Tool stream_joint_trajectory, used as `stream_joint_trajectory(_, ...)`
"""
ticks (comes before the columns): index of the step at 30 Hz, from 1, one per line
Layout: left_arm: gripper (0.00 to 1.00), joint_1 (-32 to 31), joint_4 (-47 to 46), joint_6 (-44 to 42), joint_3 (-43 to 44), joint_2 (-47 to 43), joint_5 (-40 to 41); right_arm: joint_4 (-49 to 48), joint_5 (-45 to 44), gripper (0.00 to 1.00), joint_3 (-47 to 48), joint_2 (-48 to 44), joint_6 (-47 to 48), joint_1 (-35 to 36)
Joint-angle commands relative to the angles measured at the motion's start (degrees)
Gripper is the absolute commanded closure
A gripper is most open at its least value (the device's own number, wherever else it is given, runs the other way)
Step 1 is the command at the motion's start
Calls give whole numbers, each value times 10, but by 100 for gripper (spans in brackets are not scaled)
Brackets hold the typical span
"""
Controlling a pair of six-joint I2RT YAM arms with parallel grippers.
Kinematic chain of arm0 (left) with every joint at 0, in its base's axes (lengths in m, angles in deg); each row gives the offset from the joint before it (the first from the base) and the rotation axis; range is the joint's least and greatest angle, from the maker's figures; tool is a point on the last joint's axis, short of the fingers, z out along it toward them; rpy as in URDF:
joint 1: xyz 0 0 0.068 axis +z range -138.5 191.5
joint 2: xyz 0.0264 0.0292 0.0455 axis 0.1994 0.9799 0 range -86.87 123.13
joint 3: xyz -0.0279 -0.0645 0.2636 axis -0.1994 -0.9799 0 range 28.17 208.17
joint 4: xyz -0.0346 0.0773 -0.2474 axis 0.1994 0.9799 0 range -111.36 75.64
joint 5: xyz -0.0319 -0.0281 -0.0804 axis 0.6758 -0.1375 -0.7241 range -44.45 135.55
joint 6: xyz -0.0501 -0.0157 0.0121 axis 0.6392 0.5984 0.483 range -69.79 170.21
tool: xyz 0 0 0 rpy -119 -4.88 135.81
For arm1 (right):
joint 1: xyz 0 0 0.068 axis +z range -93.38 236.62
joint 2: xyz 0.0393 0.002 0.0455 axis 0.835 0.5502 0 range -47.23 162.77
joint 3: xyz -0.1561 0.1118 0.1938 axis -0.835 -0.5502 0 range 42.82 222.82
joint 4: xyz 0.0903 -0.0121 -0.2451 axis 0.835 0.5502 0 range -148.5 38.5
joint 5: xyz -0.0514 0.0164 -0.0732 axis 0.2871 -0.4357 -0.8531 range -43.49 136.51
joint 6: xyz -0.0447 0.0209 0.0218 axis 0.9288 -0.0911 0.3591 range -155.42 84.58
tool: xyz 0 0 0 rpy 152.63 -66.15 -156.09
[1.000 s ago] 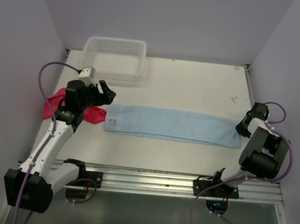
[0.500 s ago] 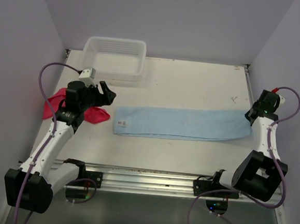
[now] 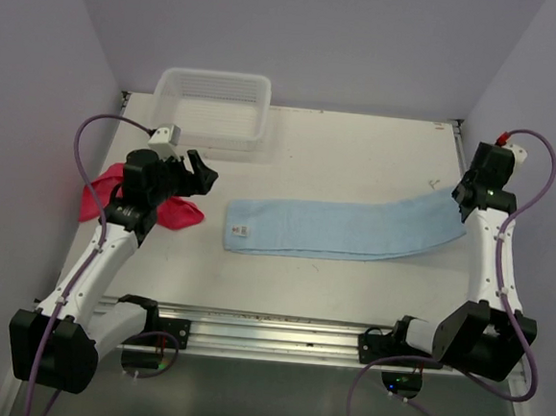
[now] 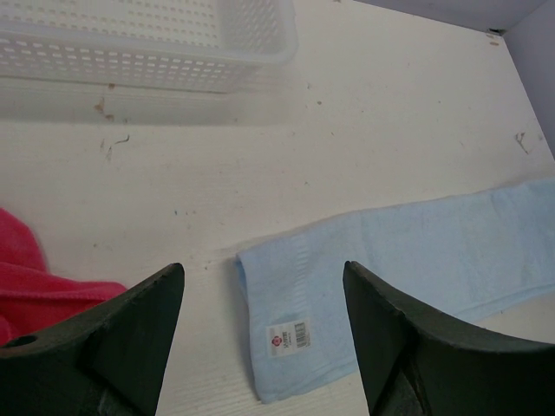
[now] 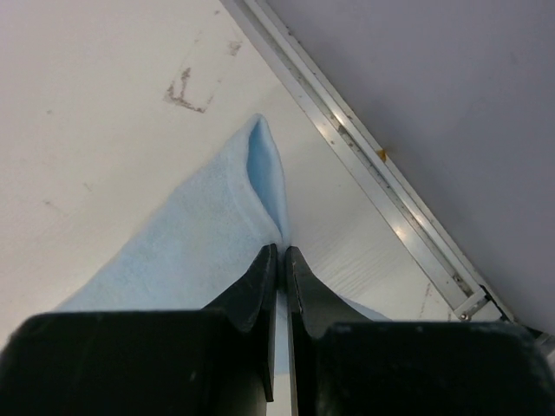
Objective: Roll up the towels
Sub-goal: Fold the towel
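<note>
A long, folded light blue towel point(image 3: 344, 229) lies across the middle of the table, its labelled left end point(image 4: 299, 334) below my left wrist camera. Its right end is lifted off the table, pinched in my right gripper point(image 3: 459, 205), which is shut on the blue cloth point(image 5: 217, 234) close to the right rail. My left gripper point(image 3: 196, 168) hovers open above the towel's left end, with nothing between its fingers point(image 4: 113, 338). The pinkish-red towel point(image 3: 167, 211) lies crumpled at the left, partly under the left arm, and shows at the corner of the left wrist view point(image 4: 35, 286).
A clear plastic basket point(image 3: 212, 106) stands at the back left point(image 4: 147, 39). A metal rail point(image 5: 381, 165) edges the table on the right, by the wall. Another rail point(image 3: 278, 328) runs along the near edge between the arm bases.
My right gripper has moved back and to the right with the blue towel's end, dragging the whole towel rightwards and lifting that end. The left arm has barely moved.
</note>
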Motion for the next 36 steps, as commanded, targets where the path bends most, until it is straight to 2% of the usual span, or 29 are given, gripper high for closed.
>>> stream_joint_trajectory(1,23,-5,-32,-29,-16,-7,17,16,44,100,44,-24,5,26)
stream_joint_trajectory(5,23,-6,-18,-39,-3,-14,35,30,75,100,53,-24,-10,94)
stream_joint_trajectory(7,22,-6,-16,-45,-3,-20,37,24,107,100,45,-24,-30,106)
stream_joint_trajectory(16,21,-6,-4,-52,-6,-39,40,31,121,100,49,15,-80,230)
stream_joint_trajectory(23,21,-6,1,-53,-5,-41,35,51,102,100,110,82,-110,354)
stream_joint_trajectory(36,20,-6,2,-53,-7,-37,26,62,103,100,269,225,-208,498)
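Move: The right hand holds the lifted right end of the blue towel; the towel's labelled left end lies about 60 cm to its left, 5 cm back and 20 cm below. The red towel is some 28 cm left of that end and 7 cm farther out, the white basket 10 cm left of it and 33 cm farther out. From the left hand, the labelled end is about 11 cm right, 6 cm back and 20 cm below. Right hand keeps its pinch and sweeps about 37 cm left towards the blue towel's left end, turning counter-clockwise. ##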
